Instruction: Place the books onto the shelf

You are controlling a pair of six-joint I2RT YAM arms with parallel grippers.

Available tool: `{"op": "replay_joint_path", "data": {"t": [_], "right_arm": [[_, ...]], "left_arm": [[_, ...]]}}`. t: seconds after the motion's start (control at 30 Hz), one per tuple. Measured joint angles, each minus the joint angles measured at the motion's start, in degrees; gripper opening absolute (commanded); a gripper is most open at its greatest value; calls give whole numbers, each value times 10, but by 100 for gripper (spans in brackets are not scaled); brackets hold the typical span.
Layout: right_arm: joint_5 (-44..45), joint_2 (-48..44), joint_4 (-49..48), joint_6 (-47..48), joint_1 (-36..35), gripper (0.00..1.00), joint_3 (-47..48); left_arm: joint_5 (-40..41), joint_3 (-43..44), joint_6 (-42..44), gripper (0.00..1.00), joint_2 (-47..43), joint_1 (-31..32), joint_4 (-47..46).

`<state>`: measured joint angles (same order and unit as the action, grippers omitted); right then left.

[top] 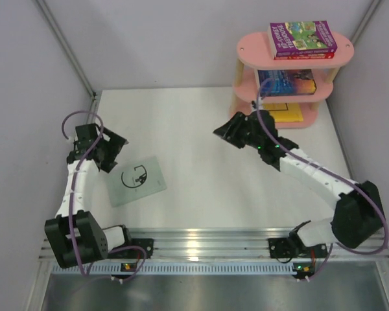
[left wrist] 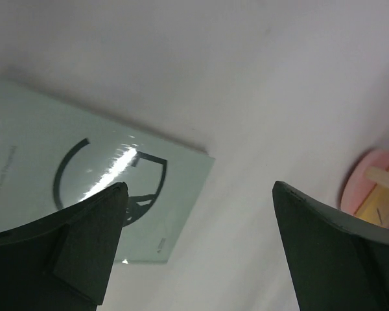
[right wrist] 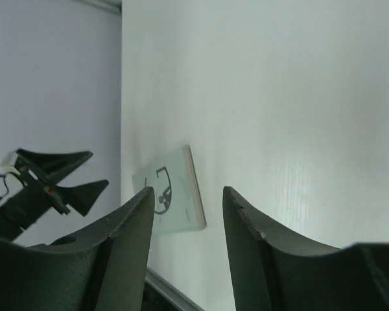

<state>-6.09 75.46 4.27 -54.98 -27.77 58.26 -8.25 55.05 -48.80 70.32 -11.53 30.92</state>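
One pale grey-green book (top: 137, 180) with a black emblem lies flat on the white table at the left. My left gripper (top: 117, 154) hovers just left of it, open wide and holding nothing; in the left wrist view the book (left wrist: 39, 149) sits under and beyond the left finger, with the gripper (left wrist: 200, 188) over bare table. The pink shelf (top: 249, 48) stands at the back right. It carries a purple-green book (top: 303, 35) on a red one on top, a dark blue book (top: 286, 82) in the middle and a yellow book (top: 286, 113) at the bottom. My right gripper (top: 225, 126) is open and empty, left of the shelf, facing the grey-green book (right wrist: 178, 181).
Grey walls close the table in on the left, back and right. A metal rail (top: 201, 249) runs along the near edge between the arm bases. The shelf's pink base (left wrist: 363, 175) with the yellow book (left wrist: 376, 207) shows at the right edge of the left wrist view.
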Motion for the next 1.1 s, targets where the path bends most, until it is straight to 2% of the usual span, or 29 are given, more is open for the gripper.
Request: {"op": "replay_joint_path", "data": {"t": [0.17, 0.27, 0.5, 0.73, 0.83, 0.9, 0.93, 1.03, 1.1], "right_arm": [[18, 137, -46, 17, -129, 46, 17], [16, 237, -82, 29, -178, 46, 58], [-19, 407, -155, 53, -230, 46, 163], [-31, 483, -174, 74, -252, 46, 210], [-31, 498, -181, 76, -259, 45, 210], [-38, 504, -196, 74, -263, 39, 209], [-39, 505, -200, 75, -264, 29, 207], [-31, 501, -213, 80, -257, 15, 185], [-26, 483, -224, 85, -243, 13, 161]], "left_arm": [[116, -33, -26, 94, -18, -26, 36], [184, -54, -23, 92, -27, -35, 37], [246, -69, 11, 93, 16, -63, 32], [216, -96, 47, 94, 54, -90, 20], [168, -96, 76, 88, 79, -90, 11], [106, -96, 101, 81, 100, -90, 1], [85, -96, 116, 81, 111, -90, -4], [27, -100, 150, 74, 135, -96, -28], [-13, -114, 161, 73, 135, -94, -61]]}}
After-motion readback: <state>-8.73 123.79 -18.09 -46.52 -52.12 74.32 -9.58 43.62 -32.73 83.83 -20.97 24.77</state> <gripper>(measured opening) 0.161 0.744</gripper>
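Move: The Great Gatsby book lies flat on the otherwise empty table, its middle about 7 cm back and 4 cm right of the left hand and some 14 cm below it. From the right hand, which is much higher, the same book is roughly 37 cm to the left, 9 cm back and 22 cm down. The shelf stands away from it, about 18 cm ahead and 16 cm right of the right hand, its middle some 7 cm lower. Leftward and down sweeps the right hand, some 25 cm across, to the book's right edge, easing slightly back and turning about 30 degrees counter-clockwise; there its half-open fingers close almost shut on the edge. The left hand swings out left and back, then returns about 6 cm right while sinking some 13 cm overall, fingers tipping steeper, and pushes on the book's left end as they begin to close. ##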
